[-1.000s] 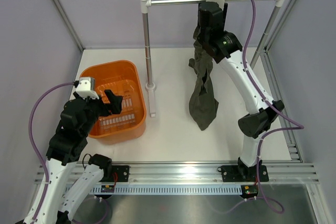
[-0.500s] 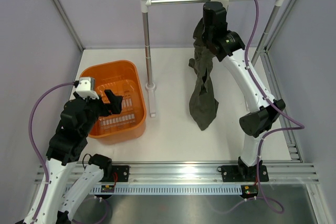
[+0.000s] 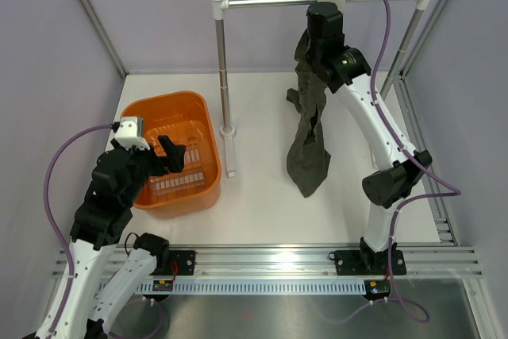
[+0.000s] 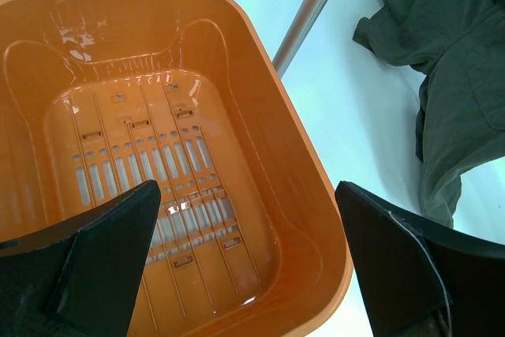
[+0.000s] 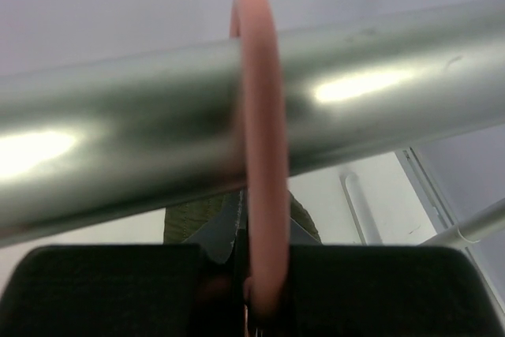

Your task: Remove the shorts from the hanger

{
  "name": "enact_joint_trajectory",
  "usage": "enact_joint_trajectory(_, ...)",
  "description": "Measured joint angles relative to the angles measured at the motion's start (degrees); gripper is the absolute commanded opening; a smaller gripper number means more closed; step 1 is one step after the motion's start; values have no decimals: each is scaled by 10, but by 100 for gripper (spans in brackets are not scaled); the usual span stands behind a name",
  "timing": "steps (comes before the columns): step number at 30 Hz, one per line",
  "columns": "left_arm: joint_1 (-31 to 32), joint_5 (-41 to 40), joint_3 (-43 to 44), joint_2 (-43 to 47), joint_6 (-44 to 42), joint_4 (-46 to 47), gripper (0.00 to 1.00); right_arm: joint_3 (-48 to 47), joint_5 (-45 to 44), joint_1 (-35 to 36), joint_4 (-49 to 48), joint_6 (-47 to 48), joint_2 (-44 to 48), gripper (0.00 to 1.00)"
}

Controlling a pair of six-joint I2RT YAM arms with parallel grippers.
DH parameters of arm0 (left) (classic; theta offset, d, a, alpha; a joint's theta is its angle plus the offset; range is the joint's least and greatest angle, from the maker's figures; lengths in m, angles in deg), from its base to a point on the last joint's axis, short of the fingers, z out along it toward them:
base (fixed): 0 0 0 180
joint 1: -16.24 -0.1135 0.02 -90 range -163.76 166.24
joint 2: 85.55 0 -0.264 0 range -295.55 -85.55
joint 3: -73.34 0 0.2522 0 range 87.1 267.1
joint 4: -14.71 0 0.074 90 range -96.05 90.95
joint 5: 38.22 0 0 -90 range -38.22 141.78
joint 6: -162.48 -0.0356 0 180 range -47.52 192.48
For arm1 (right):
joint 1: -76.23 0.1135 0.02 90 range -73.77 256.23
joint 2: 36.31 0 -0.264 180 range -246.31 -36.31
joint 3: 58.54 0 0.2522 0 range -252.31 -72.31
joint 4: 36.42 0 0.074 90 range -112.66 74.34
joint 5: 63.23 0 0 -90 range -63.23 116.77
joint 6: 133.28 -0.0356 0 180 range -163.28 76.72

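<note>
The dark olive-grey shorts (image 3: 308, 129) hang from under the silver rail (image 3: 262, 1), their lower end resting on the white table; they also show in the left wrist view (image 4: 454, 53). The pink hanger (image 5: 257, 132) hooks over the rail (image 5: 118, 155) in the right wrist view; only its hook shows. My right gripper (image 3: 321, 25) is up at the rail, shut on the hanger's hook just below the rail. My left gripper (image 4: 248, 262) is open and empty above the orange basket (image 4: 316, 187).
The orange basket (image 3: 202, 113) sits at the left of the table. The rail's left post (image 3: 224, 77) stands beside the basket, its right post (image 3: 409, 41) at the far right. Grey walls enclose the table.
My right gripper has moved slightly up toward the rail, and the shorts' upper part shifted with it. The left arm has not moved.
</note>
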Motion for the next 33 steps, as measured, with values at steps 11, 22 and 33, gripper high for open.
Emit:
enact_joint_trajectory(11,0,0,0,-2,0,0,99,11,58,-1,30,9,54,0)
enact_joint_trajectory(22,0,10,-4,-11,-2,1,99,95,129,-1,68,-32,167,0)
enact_joint_trajectory(33,9,80,55,-86,4,7,99,328,203,35,128,-92,353,0)
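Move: The right fingers already grip the neck of the shorts' hanger; the bar under its hook is about 4 cm above them and roughly 1 cm ahead. The shorts hang some 20 cm below, their middle about 8 cm back and 2 cm left. The left post is about 28 cm left and 1 cm ahead, the orange basket roughly 42 cm left, 12 cm back and far below. From the left hand the shorts lie about 20 cm ahead, 37 cm right and 6 cm lower. Keeping its pinch on the hanger's neck, the right hand lifts the hook about 5 cm while drawing back off the bar, then sinks some 8 cm and pulls on, ever faster, towards the robot, about 17 cm back in all. Its wrist turns some 20 degrees counter-clockwise and tips down. Late on, the open left hand starts about 3 cm right, towards the shorts. ##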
